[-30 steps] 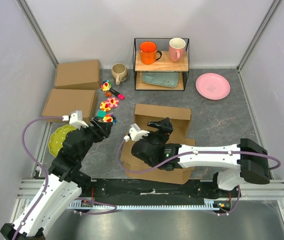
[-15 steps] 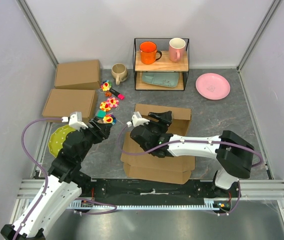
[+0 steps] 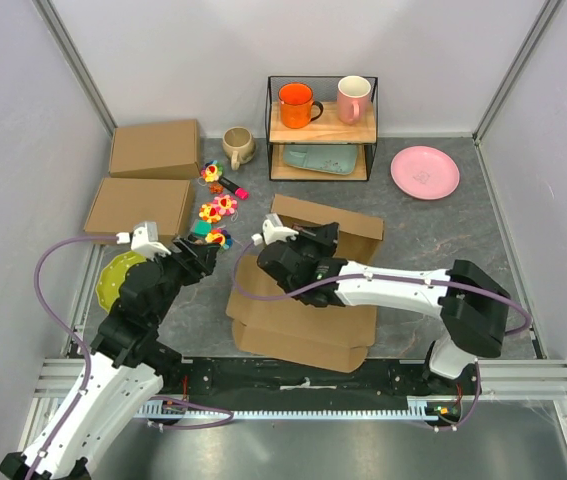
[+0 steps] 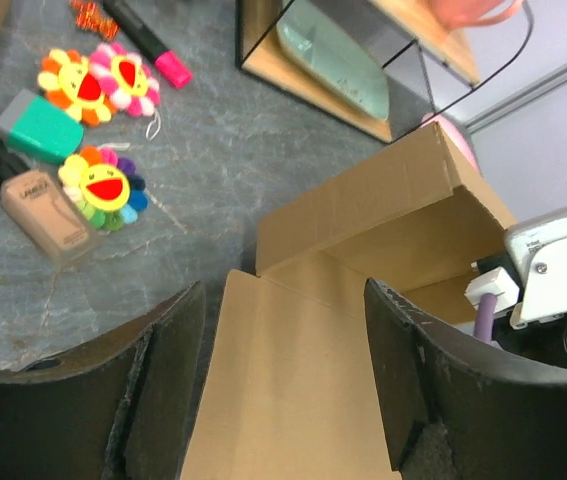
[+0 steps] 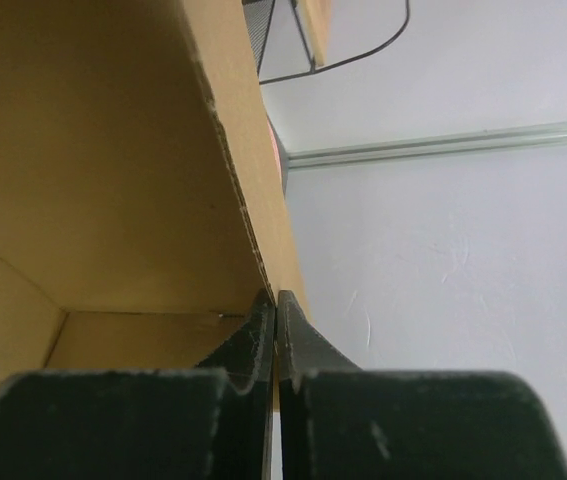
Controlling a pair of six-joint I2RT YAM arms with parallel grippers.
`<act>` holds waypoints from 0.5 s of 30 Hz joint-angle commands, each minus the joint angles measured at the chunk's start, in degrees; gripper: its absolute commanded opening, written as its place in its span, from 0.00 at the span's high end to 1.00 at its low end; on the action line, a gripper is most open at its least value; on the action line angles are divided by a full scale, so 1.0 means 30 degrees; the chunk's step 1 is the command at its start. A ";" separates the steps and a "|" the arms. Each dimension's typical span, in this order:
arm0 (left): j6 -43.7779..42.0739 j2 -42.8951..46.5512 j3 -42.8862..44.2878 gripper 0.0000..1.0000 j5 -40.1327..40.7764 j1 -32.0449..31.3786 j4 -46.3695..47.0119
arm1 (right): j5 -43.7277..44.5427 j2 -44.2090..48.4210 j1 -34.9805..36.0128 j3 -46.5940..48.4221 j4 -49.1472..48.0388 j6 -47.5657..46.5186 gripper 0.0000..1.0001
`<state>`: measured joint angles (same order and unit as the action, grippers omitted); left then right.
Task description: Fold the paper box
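Note:
The paper box [image 3: 303, 322] lies half-folded at the table's near middle, its brown back wall [image 3: 329, 226] standing up. My right gripper [image 3: 315, 240] reaches over the box to that wall. In the right wrist view the right gripper [image 5: 276, 298] is shut on the thin edge of the cardboard wall [image 5: 93, 150]. My left gripper [image 3: 206, 256] hovers just left of the box. It stands open [image 4: 283, 300], with a flat panel of the box [image 4: 303, 390] showing between its fingers and not touching them.
Two other flat brown boxes [image 3: 153, 148] [image 3: 138, 205] lie at the far left. A yellow-green plate [image 3: 118, 278] sits under the left arm. Flower toys [image 3: 218, 210], a marker [image 3: 231, 187] and a beige mug [image 3: 238, 145] lie beside a wire rack [image 3: 323, 165] holding mugs. A pink plate [image 3: 424, 172] is at far right.
The right gripper has gone from open to shut on the back wall's edge. The right arm swung left and farther out, and the box base slid slightly left. The left arm barely moved.

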<state>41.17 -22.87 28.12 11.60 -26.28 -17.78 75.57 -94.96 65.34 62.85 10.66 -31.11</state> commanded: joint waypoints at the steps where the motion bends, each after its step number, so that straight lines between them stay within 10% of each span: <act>1: -0.1036 -0.0314 0.2515 0.28 0.0676 -0.0028 0.0711 | 0.0269 0.1623 -0.0538 0.3184 0.3528 0.3828 1.00; 6: -0.1681 -0.1250 0.4657 0.28 0.0676 -0.0028 0.0975 | -0.6087 0.0979 -0.5247 0.9687 1.2466 1.1471 1.00; 15: -0.4815 -0.1721 0.8057 0.28 0.2111 -0.0028 0.2410 | -2.3100 0.2705 -1.5624 0.8177 1.3033 1.9914 1.00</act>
<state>33.28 -27.33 47.75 14.70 -26.28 -14.31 32.40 -90.74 23.53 92.09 45.01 13.34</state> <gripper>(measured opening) 0.720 0.010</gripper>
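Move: My right fingers are already shut on the paper box's raised far wall, the box's middle lying some 9 cm back, 3 cm left and 15 cm below. I take it towards the clear table patch about 11 cm ahead, 15 cm right and 20 cm down; the pink plate lies 8 cm farther right of the patch, and the shelf stands 21 cm ahead of the hand. From my open left hand, the box's middle is some 20 cm right, 8 cm back and 16 cm down; a flower toy sits almost beneath. Keeping the pinch on the cardboard wall, I lift my right hand about 8 cm, then sweep it quickly forward and right towards the plate side, sinking slightly at the end. Its wrist rolls some 60 degrees, left side up, while turning clockwise. My empty left hand stays open and rises straight up about 15 cm, tipping its fingers upward and clearing the toys. ##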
